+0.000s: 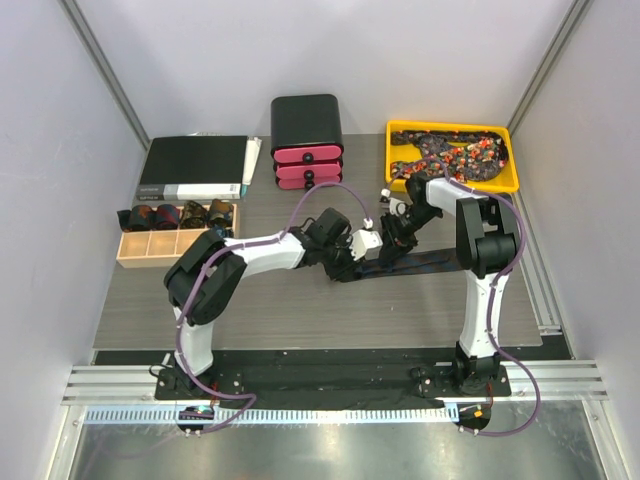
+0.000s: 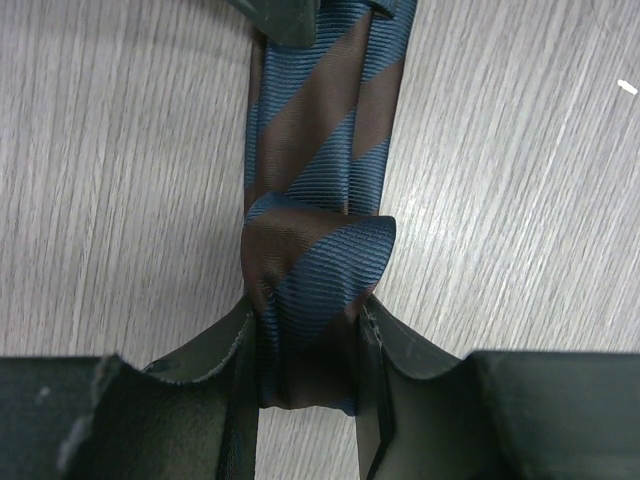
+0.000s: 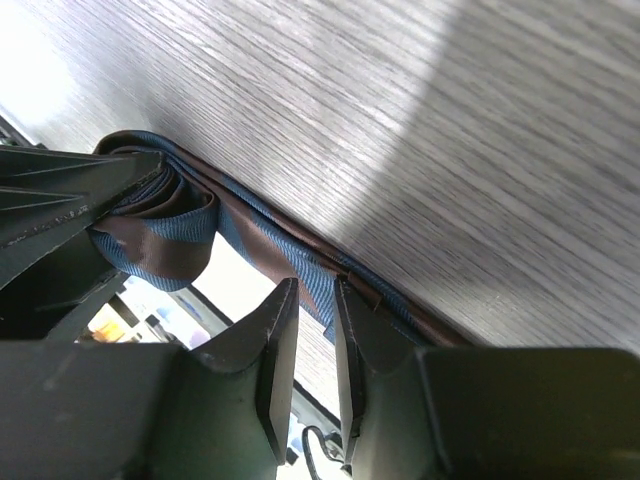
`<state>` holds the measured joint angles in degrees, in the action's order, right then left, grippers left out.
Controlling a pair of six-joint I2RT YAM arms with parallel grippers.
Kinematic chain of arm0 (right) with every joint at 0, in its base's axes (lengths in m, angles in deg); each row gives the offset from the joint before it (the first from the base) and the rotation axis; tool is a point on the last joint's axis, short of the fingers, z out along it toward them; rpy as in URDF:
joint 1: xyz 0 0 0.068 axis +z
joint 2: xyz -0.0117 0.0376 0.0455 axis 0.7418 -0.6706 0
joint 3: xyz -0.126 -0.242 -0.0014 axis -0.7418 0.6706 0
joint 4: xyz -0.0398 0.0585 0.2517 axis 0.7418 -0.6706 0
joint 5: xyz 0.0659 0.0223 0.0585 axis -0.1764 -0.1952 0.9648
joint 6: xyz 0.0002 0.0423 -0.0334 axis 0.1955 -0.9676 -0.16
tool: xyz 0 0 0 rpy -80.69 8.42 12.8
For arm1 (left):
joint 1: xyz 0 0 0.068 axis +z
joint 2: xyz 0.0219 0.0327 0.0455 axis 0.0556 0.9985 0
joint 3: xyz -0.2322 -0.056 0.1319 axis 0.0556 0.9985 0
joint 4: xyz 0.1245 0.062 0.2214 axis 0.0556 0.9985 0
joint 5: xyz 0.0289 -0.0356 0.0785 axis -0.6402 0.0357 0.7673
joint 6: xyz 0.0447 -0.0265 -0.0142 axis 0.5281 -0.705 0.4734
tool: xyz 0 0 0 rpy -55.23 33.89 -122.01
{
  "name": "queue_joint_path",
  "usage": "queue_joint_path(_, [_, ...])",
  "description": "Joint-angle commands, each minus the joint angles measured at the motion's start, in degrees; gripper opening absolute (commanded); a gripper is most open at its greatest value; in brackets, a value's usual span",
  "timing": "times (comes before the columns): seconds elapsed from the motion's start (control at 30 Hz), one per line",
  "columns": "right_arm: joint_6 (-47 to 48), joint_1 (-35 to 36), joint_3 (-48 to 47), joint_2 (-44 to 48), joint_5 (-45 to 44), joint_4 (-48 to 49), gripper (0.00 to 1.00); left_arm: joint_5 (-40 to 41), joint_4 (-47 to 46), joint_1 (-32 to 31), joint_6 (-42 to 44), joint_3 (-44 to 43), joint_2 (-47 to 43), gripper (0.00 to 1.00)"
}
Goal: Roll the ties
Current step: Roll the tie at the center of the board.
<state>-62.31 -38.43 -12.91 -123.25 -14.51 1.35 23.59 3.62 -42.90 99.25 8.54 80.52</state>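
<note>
A blue-and-brown striped tie (image 2: 318,270) lies on the grey wood table, its end wound into a small coil. My left gripper (image 2: 310,350) is shut on that coil, one finger on each side. The flat length of the tie (image 1: 430,265) runs right across the table. My right gripper (image 3: 315,300) stands over this strip (image 3: 290,255) close to the coil (image 3: 155,230); its jaws are a narrow gap apart, with the tie's edge at their tips and not pinched. From above, both grippers meet mid-table, left (image 1: 352,262) and right (image 1: 390,250).
A yellow tray (image 1: 505,180) at the back right holds speckled ties. A wooden compartment box (image 1: 128,258) with several rolled coils stands at the left, a black folder (image 1: 195,165) behind it. A black-and-pink drawer unit (image 1: 307,140) sits at the back centre.
</note>
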Motion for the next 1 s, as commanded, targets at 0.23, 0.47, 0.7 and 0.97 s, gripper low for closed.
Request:
queue_joint_path(0.23, [0.3,-0.2,-0.2,-4.5,-7.0,3.6,0.26,7.3,-1.5,1.0,-3.4,7.7,-4.7,0.0])
queue_joint_path(0.47, [-1.9,-1.6,-0.1,0.1,3.9,4.1,0.32,8.9,3.6,0.7,-2.1,4.0,1.5,0.03])
queue_joint_path(0.7, [-12.4,-2.2,5.7,7.4,18.9,10.7,0.47,9.3,3.8,0.4,-1.8,3.4,2.9,0.11])
queue_joint_path(0.97, [-17.4,0.9,11.6,8.7,21.3,18.6,0.52,9.2,3.9,0.3,-2.0,3.2,3.5,0.15])
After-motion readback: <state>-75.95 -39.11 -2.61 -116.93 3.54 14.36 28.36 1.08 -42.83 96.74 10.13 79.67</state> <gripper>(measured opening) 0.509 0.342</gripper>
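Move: The tie roll sits between the left fingers, right at that hand's point, with the flat strip's middle some 12 cm to its right and 2 cm farther out. From the right hand the roll lies about 8 cm to the left and 2 cm back, at nearly its height; the strip's middle is roughly 4 cm to the right, just below. The yellow tray's middle is some 23 cm ahead and 12 cm right of this hand. Upward and leftward, about 4 cm each, the right hand comes off the strip towards the tie roll after barely shifting at first, its fingers opening to about twice their gap and tilting some 15 to 20 degrees to point more level towards the left. The left hand keeps its grip on the roll, easing a good centimetre left, then about as far forward, with a slight counter-clockwise turn. ##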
